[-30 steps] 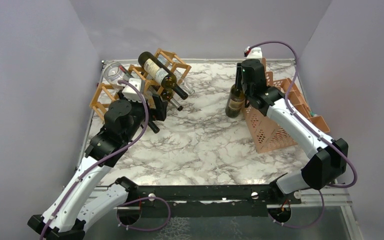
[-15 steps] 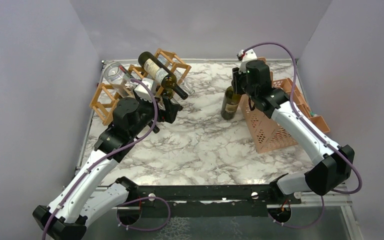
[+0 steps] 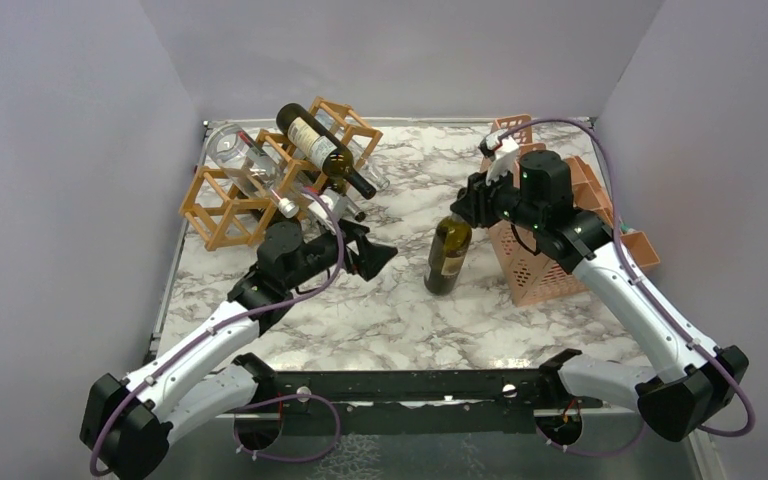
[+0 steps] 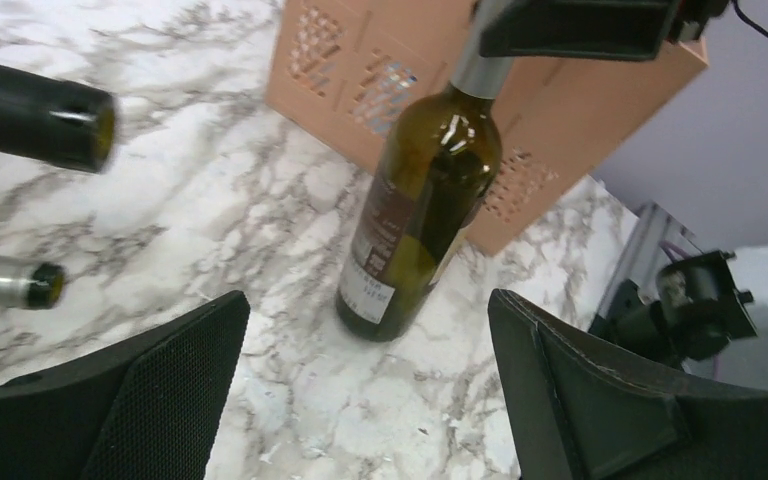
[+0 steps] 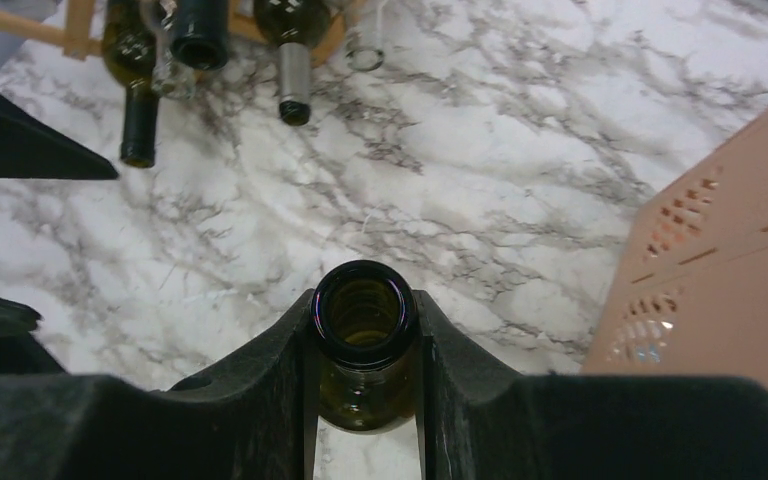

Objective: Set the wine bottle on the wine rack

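The wine bottle point(image 3: 447, 256) is dark green with a cream label and leans over the middle of the marble table, its base at or just above the surface. My right gripper point(image 3: 464, 207) is shut on its neck. The right wrist view shows the open bottle mouth point(image 5: 365, 308) clamped between the fingers point(image 5: 260, 375). My left gripper point(image 3: 372, 259) stands open just left of the bottle and faces it without touching. In the left wrist view the bottle point(image 4: 422, 210) sits a little beyond the wide-apart fingers point(image 4: 175, 385). The wooden wine rack point(image 3: 222, 214) stands at the back left.
The rack holds several bottles lying down, among them a dark labelled one point(image 3: 318, 146), with necks point(image 5: 140, 118) pointing toward the table middle. A pink plastic crate point(image 3: 540, 268) stands right of the bottle, under my right arm. Purple walls close in three sides.
My right gripper has carried the bottle from beside the crate toward the table middle and tilted it. My left arm swung away from the rack and now faces the bottle.
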Robot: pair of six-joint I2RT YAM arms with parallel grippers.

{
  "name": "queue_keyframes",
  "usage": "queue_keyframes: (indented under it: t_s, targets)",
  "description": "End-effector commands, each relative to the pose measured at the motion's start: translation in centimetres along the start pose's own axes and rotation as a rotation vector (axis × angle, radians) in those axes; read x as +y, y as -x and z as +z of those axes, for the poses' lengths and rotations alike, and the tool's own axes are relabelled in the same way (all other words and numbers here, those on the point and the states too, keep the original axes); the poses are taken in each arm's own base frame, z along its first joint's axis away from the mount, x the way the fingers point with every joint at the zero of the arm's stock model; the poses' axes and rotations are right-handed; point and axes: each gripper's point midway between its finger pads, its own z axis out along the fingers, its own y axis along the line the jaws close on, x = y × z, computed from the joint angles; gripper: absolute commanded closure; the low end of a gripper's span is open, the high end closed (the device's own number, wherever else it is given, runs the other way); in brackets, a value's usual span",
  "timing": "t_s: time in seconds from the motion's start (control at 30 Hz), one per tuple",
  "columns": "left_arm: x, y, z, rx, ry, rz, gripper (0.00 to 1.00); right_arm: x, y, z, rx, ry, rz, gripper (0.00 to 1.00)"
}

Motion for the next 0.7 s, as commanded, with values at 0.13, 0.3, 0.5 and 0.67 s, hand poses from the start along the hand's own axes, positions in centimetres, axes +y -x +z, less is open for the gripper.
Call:
queue_keyframes:
  t_s: [0.13,0.3,0.5,0.67]
  targets:
    - [-4.5,-3.5,2.3,-0.006,-0.154,0.089,0.03,6.4,1.2,-1.1,-0.057,0.357,0.043,0.99]
    - [-4.1,-6.1,3.8,0.028,-0.128,0.118,0.03,7.5,1.2,-1.1,-0.058,0.428,0.082,0.99]
    - [-3.2,-8.5,5.3,0.076,-0.102,0.166,0.03,8.7,1.0,-1.4,-0.054,0.5,0.119,0.99]
    - [-3.9,-9.7,5.9,0.089,-0.155,0.188,0.01,9.4,1.0,-1.8,-0.051,0.538,0.134,0.99]
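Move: The wine bottle already hangs by its neck from the right fingers; from the empty left hand, its middle is roughly 14 cm to the right, 5 cm ahead and 9 cm lower. The wooden rack's middle lies about 22 cm ahead and 23 cm left of the left hand, 15 cm below it. From the right hand, the left gripper is some 17 cm left, 9 cm back and 3 cm lower; the pink crate's middle is about 25 cm right, 5 cm ahead and 19 cm lower. The open left hand first swings right and back towards the wine bottle's body, then sinks mostly straight down, about 8 cm right and 9 cm down in all, turning some 10 degrees clockwise so that its spread fingers come around the body just below the shoulder. Meanwhile the right hand keeps its pinch on the neck and brings the bottle to meet it, about 5 cm back and 5 cm left, easing off towards the end as it turns roughly 20 degrees counter-clockwise and rolls its left side up. ##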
